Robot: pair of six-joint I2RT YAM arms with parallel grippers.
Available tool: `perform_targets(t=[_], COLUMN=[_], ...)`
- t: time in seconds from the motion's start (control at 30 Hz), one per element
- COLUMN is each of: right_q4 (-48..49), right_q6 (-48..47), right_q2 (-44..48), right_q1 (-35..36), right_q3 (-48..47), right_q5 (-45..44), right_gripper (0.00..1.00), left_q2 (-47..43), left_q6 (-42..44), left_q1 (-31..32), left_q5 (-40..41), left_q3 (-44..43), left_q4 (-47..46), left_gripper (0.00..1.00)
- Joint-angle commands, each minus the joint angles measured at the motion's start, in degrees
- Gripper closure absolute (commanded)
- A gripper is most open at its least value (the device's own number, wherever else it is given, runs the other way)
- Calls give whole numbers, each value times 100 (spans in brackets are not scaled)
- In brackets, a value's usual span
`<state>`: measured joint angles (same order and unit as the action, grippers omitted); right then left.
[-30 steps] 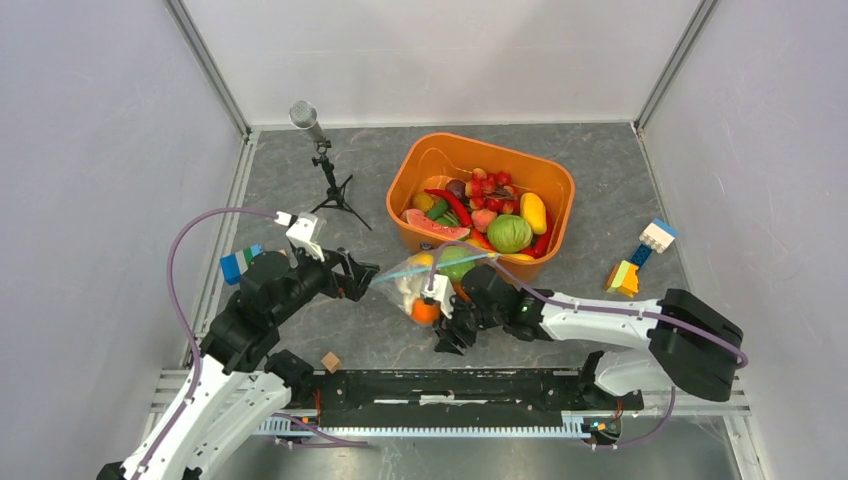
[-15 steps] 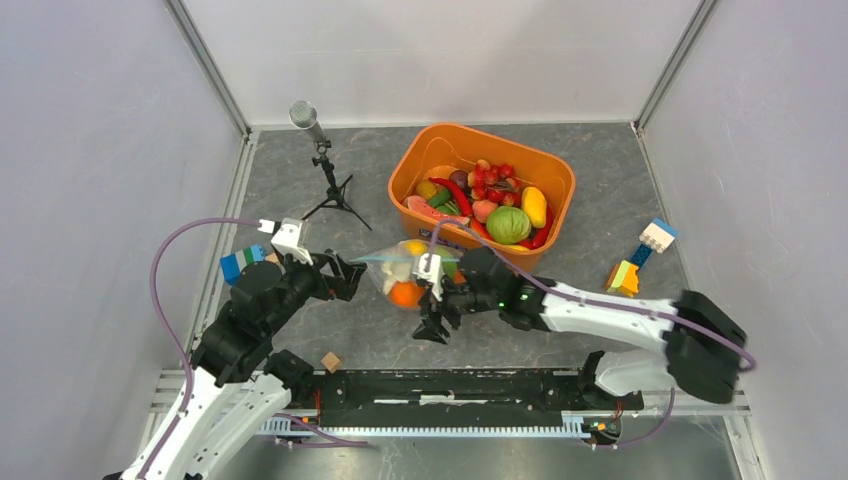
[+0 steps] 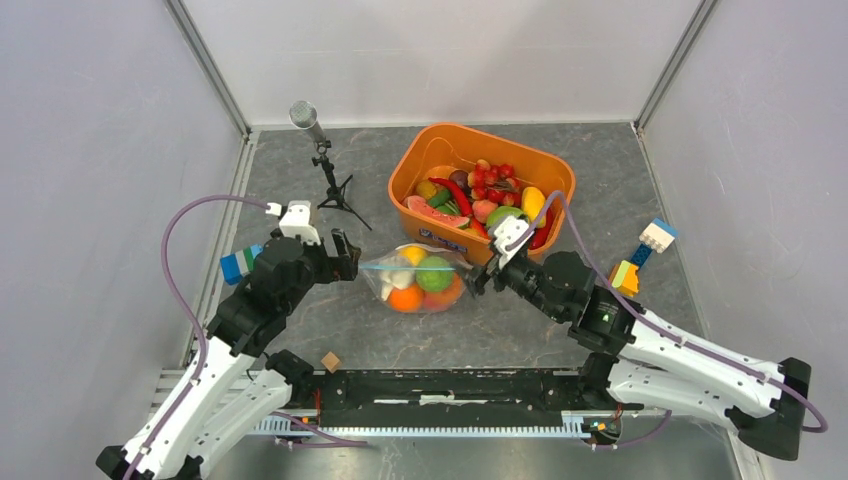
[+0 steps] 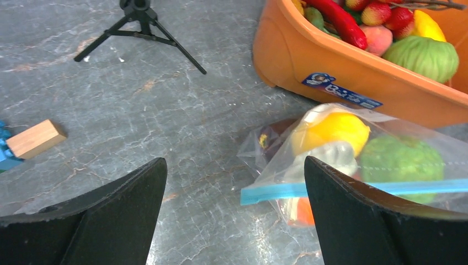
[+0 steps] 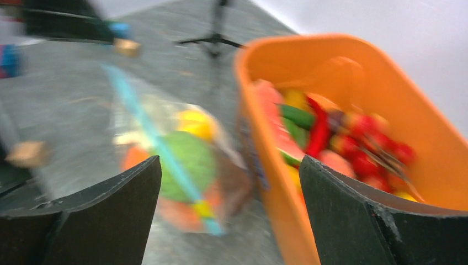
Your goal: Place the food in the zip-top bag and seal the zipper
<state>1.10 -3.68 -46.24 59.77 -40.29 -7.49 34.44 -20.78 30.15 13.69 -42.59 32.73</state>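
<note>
The zip-top bag point(image 3: 420, 281) lies on the grey table in front of the orange bin, with food inside: a yellow piece point(image 4: 331, 130), a green round one point(image 4: 403, 160), an orange one point(image 3: 405, 297) and a white one point(image 4: 338, 155). Its teal zipper point(image 4: 287, 191) runs as one flat band across the bag point(image 4: 276, 165). My left gripper point(image 3: 344, 258) stands open just left of the zipper's end, touching nothing; the left wrist view shows its jaws point(image 4: 234, 165) wide apart. My right gripper point(image 3: 481, 277) is open at the bag's right side. Its blurred view shows the bag point(image 5: 187, 160) between empty fingers.
The orange bin point(image 3: 437, 148) behind the bag holds more toy food. A microphone on a tripod point(image 3: 320, 150) stands at the back left. A wooden cube point(image 3: 331, 361) lies near the front rail, with coloured building blocks at the right point(image 3: 640, 255) and left point(image 3: 238, 265).
The right gripper has opened and drawn back to the right of the bag. The bag still lies on the table. The left gripper has shifted slightly left, still open.
</note>
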Motion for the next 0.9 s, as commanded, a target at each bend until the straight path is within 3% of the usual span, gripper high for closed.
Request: perform_targets(t=[0.0, 0.1, 0.23, 0.4, 0.5, 0.57, 0.67, 0.87], right_q4=[-261, -326, -742, -1025, -1016, -1206, -1088, -1074], right_q6=[-106, 33, 292, 726, 1069, 1204, 1259, 1415], right_q2=[132, 260, 21, -311, -173, -9, 399, 1067], right_q1=[-244, -874, -2434, -4817, -6112, -6413, -6416, -6416], right_q3=[-269, -203, -332, -526, -359, -327, 21, 522], right_q5=[-3113, -3201, -2217, -335, 726, 983, 1222, 598], right_gripper=[2, 2, 2, 2, 2, 2, 2, 2], left_q2=[310, 603, 1044, 1587, 1589, 1437, 1257, 872], left_q6=[-32, -9, 171, 53, -112, -303, -569, -1142], left_q1=[-81, -258, -899, -2437, -2761, -2767, -2765, -2761], left_q5=[496, 472, 12, -1220, -517, 49, 264, 666], left_q3=[-389, -496, -920, -1331, -1408, -1376, -1176, -745], left_q4=[-175, -227, -195, -169, 13, 118, 209, 343], left_gripper=[0, 0, 0, 0, 0, 0, 0, 0])
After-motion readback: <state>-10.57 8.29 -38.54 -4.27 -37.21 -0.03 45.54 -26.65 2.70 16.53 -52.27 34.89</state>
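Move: The filled zip-top bag lies about 14 cm to the right of the left hand, some 3 cm ahead and 17 cm below; a wooden block lies about 18 cm left and 8 cm ahead of that hand. From the right hand the bag is about 9 cm left, 7 ahead and 23 below, the orange bin's middle some 7 cm right and 25 ahead, the yellow brick roughly 40 cm right and 6 ahead. Swing the open, empty right gripper quickly away from the bag, about 30 cm right and some 10 cm forward, past the bin, sinking slightly, turning some 60 degrees clockwise, with a small draw-back at the end. At the same time take the open left gripper forward, then left towards the wooden block, 12 cm in all sideways, turning counter-clockwise. Touch nothing. ##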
